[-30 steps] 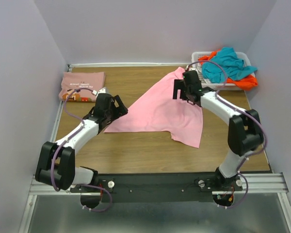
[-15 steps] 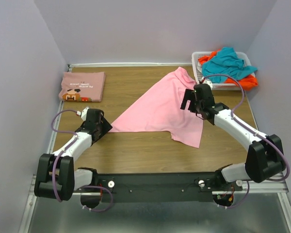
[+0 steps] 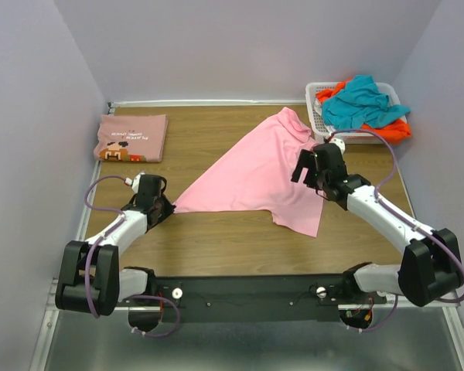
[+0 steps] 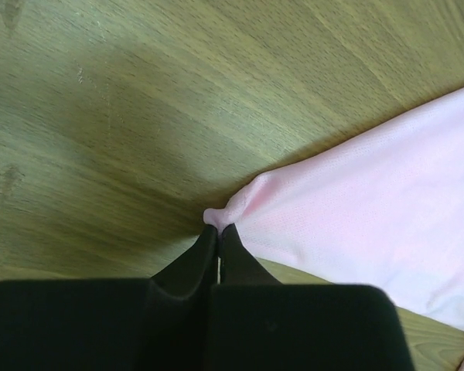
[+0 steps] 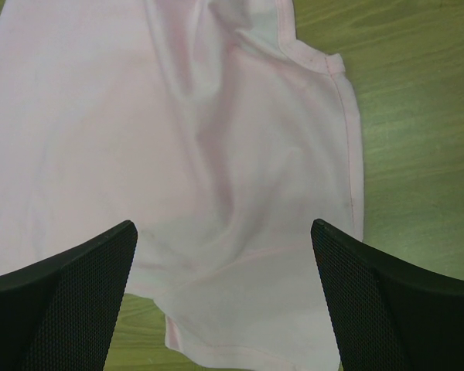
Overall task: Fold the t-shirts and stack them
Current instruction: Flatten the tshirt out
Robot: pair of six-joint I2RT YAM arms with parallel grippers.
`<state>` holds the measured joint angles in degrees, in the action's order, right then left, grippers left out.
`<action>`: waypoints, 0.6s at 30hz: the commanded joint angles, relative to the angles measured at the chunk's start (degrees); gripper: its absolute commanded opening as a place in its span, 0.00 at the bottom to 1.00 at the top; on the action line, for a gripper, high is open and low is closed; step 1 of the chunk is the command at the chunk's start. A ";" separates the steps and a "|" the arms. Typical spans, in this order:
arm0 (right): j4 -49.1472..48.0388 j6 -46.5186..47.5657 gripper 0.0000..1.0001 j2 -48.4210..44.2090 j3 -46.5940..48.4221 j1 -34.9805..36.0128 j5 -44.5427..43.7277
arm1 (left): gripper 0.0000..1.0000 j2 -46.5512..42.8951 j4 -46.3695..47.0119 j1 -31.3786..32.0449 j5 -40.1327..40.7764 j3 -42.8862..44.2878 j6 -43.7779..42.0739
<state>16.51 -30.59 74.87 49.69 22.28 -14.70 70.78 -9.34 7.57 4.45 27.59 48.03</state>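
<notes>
A plain light-pink t-shirt (image 3: 255,174) lies spread across the middle of the wooden table. My left gripper (image 3: 165,207) is low at the shirt's left tip and is shut on it. In the left wrist view the gripper (image 4: 218,229) pinches a small bunched corner of the t-shirt (image 4: 371,209). My right gripper (image 3: 309,167) hovers open over the shirt's right side. In the right wrist view that gripper (image 5: 223,226) holds nothing, with the t-shirt (image 5: 216,147) and its hem below it. A folded dusty-pink t-shirt (image 3: 131,137) with a pixel print lies at the far left.
A white basket (image 3: 312,108) at the far right corner holds a teal t-shirt (image 3: 361,100) on top of an orange t-shirt (image 3: 394,130). Purple walls close in the table on three sides. The shirt's collar end reaches close to the basket.
My left gripper drew back toward the near left to the shirt's tip and closed on it. My right gripper came nearer, from the collar end to over the shirt's right side, staying open.
</notes>
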 commanded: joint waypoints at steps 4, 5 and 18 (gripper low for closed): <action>7.20 -3.60 1.00 -4.82 -6.09 0.22 5.37 | 0.00 -4.25 1.87 -0.28 -1.81 -1.23 -2.94; 10.00 -4.38 1.00 -6.13 -8.27 0.22 7.04 | 0.00 -5.12 2.40 -0.28 -1.99 -1.49 -3.20; 21.02 -10.28 0.94 -7.82 -14.54 2.50 8.37 | 0.00 -9.26 4.77 -0.28 -3.30 -3.95 -4.00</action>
<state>33.74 -37.54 66.94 35.53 23.38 -7.62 63.02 -6.35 7.57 2.09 24.97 44.99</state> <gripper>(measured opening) 0.967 0.012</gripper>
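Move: The t-shirt's near right corner lies some 15 cm back, 4 cm right and 11 cm below the open right hand. The other end of that short hem is about 12 cm back and 7 cm left of the hand, and the table's near edge runs roughly 27 cm back. From the left hand, already pinching the shirt's left corner just off the table, the near right corner is about 43 cm right and 9 cm back. Still pinching the shirt's left corner, the left fingers lift it about 2.5 cm almost straight up. The right hand meanwhile sweeps back towards the near right corner, some 13 cm, sinking about 9 cm low over the cloth, tipping its open fingers about 25 degrees further downward and easing off as it arrives with the corner between them. ##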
